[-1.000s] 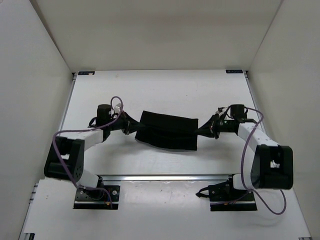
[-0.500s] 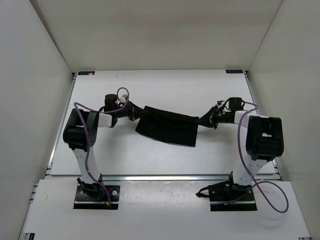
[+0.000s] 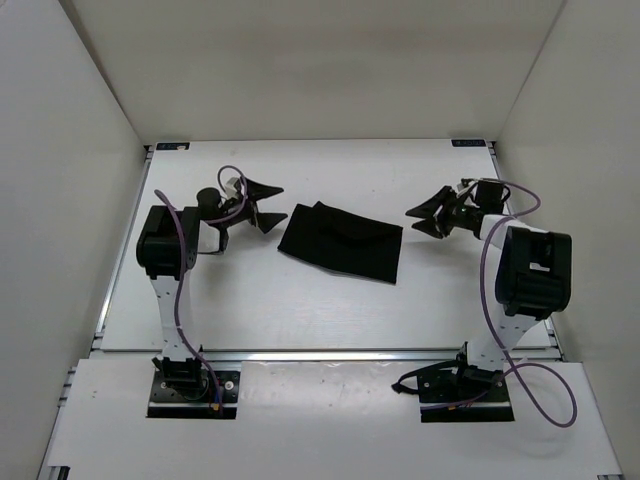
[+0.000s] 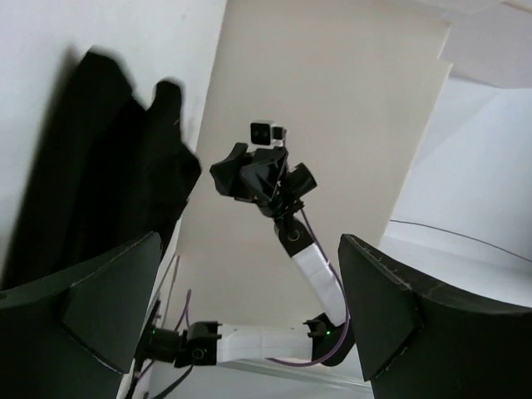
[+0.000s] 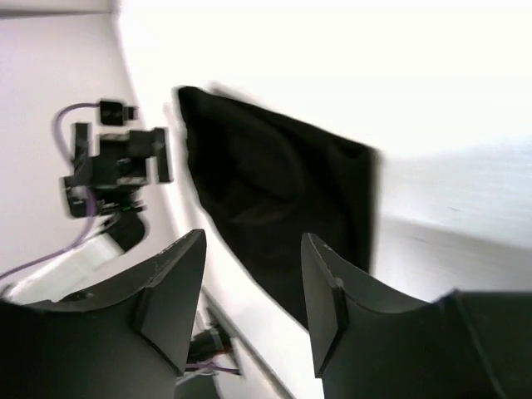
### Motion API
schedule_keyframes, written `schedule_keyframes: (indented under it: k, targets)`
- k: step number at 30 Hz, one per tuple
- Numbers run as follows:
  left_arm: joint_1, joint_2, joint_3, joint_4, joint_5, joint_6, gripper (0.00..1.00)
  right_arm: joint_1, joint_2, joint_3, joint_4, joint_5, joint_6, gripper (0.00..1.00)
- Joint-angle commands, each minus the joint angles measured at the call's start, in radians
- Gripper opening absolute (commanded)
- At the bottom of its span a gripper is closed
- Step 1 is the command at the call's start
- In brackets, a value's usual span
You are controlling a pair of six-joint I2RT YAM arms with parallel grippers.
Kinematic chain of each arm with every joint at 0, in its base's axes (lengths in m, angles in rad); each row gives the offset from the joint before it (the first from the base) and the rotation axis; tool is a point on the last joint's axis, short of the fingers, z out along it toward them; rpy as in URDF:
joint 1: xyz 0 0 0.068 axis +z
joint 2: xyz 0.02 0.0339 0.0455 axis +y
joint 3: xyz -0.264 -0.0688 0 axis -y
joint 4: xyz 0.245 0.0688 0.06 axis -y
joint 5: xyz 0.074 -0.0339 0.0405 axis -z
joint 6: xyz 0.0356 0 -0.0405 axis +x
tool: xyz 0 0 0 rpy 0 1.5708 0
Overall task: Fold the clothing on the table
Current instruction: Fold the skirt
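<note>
The black clothing [image 3: 340, 241] lies flat on the white table [image 3: 300, 305], folded into a slightly skewed rectangle at mid-table. My left gripper [image 3: 274, 208] hovers open just off its left edge, touching nothing. My right gripper [image 3: 416, 222] is open a little off the right edge, also free of the cloth. In the left wrist view the clothing [image 4: 91, 166] fills the upper left beyond the wide-spread fingers [image 4: 108, 307]. From the right wrist the clothing [image 5: 274, 199] lies ahead of the parted fingers [image 5: 170, 291], with nothing between them.
White upright walls [image 3: 80, 150] close in the table on the left, back and right. A metal rail [image 3: 330, 353] runs along the near edge by the arm bases. Purple cables [image 3: 490, 270] hang off both arms.
Both grippers opened and let go of the clothing, and have moved toward the far side of the table. The cloth, stretched between them before, now lies flat on the table.
</note>
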Motion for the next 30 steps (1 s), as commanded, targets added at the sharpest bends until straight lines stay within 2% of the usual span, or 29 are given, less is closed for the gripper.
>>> schedule_keyframes:
  k: [1, 3, 4, 6, 7, 9, 10, 12, 13, 16, 18, 19, 21, 24, 28, 30]
  targets:
    - [0.019, -0.104, -0.088, 0.065, 0.057, 0.073, 0.99, 0.024, -0.039, 0.008, -0.141, 0.087, -0.155, 0.47]
    - [0.014, -0.124, -0.096, 0.019, 0.085, 0.149, 0.98, 0.056, -0.051, 0.002, -0.184, 0.116, -0.23, 0.47]
    - [0.008, -0.141, -0.091, -0.078, 0.099, 0.191, 0.99, 0.083, -0.07, 0.007, -0.217, 0.156, -0.251, 0.46]
    - [-0.015, -0.163, -0.026, -0.245, 0.105, 0.367, 0.99, 0.136, -0.085, 0.013, -0.243, 0.243, -0.319, 0.45]
    - [-0.01, -0.169, -0.008, -0.328, 0.102, 0.398, 0.99, 0.156, -0.09, 0.014, -0.257, 0.266, -0.336, 0.45]
    - [-0.05, -0.161, 0.071, -0.377, 0.128, 0.429, 0.99, 0.204, -0.107, 0.028, -0.282, 0.323, -0.374, 0.35]
    - [-0.07, -0.149, 0.105, -0.398, 0.137, 0.422, 0.98, 0.212, -0.107, 0.031, -0.28, 0.329, -0.391, 0.23]
    - [-0.093, -0.126, 0.145, -0.426, 0.169, 0.409, 0.99, 0.225, -0.105, 0.031, -0.268, 0.319, -0.396, 0.13]
    - [-0.11, -0.112, 0.157, -0.435, 0.178, 0.399, 0.99, 0.225, -0.097, 0.03, -0.267, 0.305, -0.385, 0.12]
    - [-0.134, -0.104, 0.159, -0.47, 0.172, 0.409, 0.98, 0.223, -0.074, 0.068, -0.288, 0.294, -0.4, 0.19]
    - [-0.159, -0.098, 0.196, -0.65, 0.15, 0.502, 0.99, 0.242, -0.064, 0.079, -0.293, 0.303, -0.41, 0.2]
    - [-0.173, -0.1, 0.243, -0.714, 0.127, 0.595, 0.99, 0.242, -0.048, 0.086, -0.294, 0.314, -0.411, 0.19]
    - [-0.202, -0.052, 0.312, -0.881, 0.096, 0.677, 0.99, 0.249, -0.019, 0.112, -0.29, 0.303, -0.413, 0.15]
    - [-0.242, -0.002, 0.398, -0.9, 0.045, 0.682, 0.99, 0.255, 0.019, 0.129, -0.25, 0.285, -0.373, 0.15]
    - [-0.239, 0.034, 0.4, -0.866, -0.071, 0.662, 0.99, 0.251, 0.079, 0.128, -0.169, 0.269, -0.298, 0.11]
    - [-0.234, 0.055, 0.417, -0.899, -0.108, 0.693, 0.98, 0.243, 0.09, 0.113, -0.138, 0.269, -0.247, 0.1]
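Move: The skirt lies in the gap between the hands, some 7 cm below both. From the left gripper, its far-left corner is about 9 cm to the right and 1 cm back, and its middle roughly 15 cm right and 8 cm back. From the right gripper, its right end is some 7 cm to the left and 3 cm back, and its middle about 17 cm left and 4 cm back. Swing the wide-open left gripper about 11 cm right over the skirt's far-left corner, drifting slightly back, lifting midway and then sinking, the wrist turning some 20 degrees clockwise. Bring the right gripper about 6 cm left and 5 cm down onto the skirt's right end, first back, then partly forward again, rolling its left side down and closing the half-open fingers nearly shut. ##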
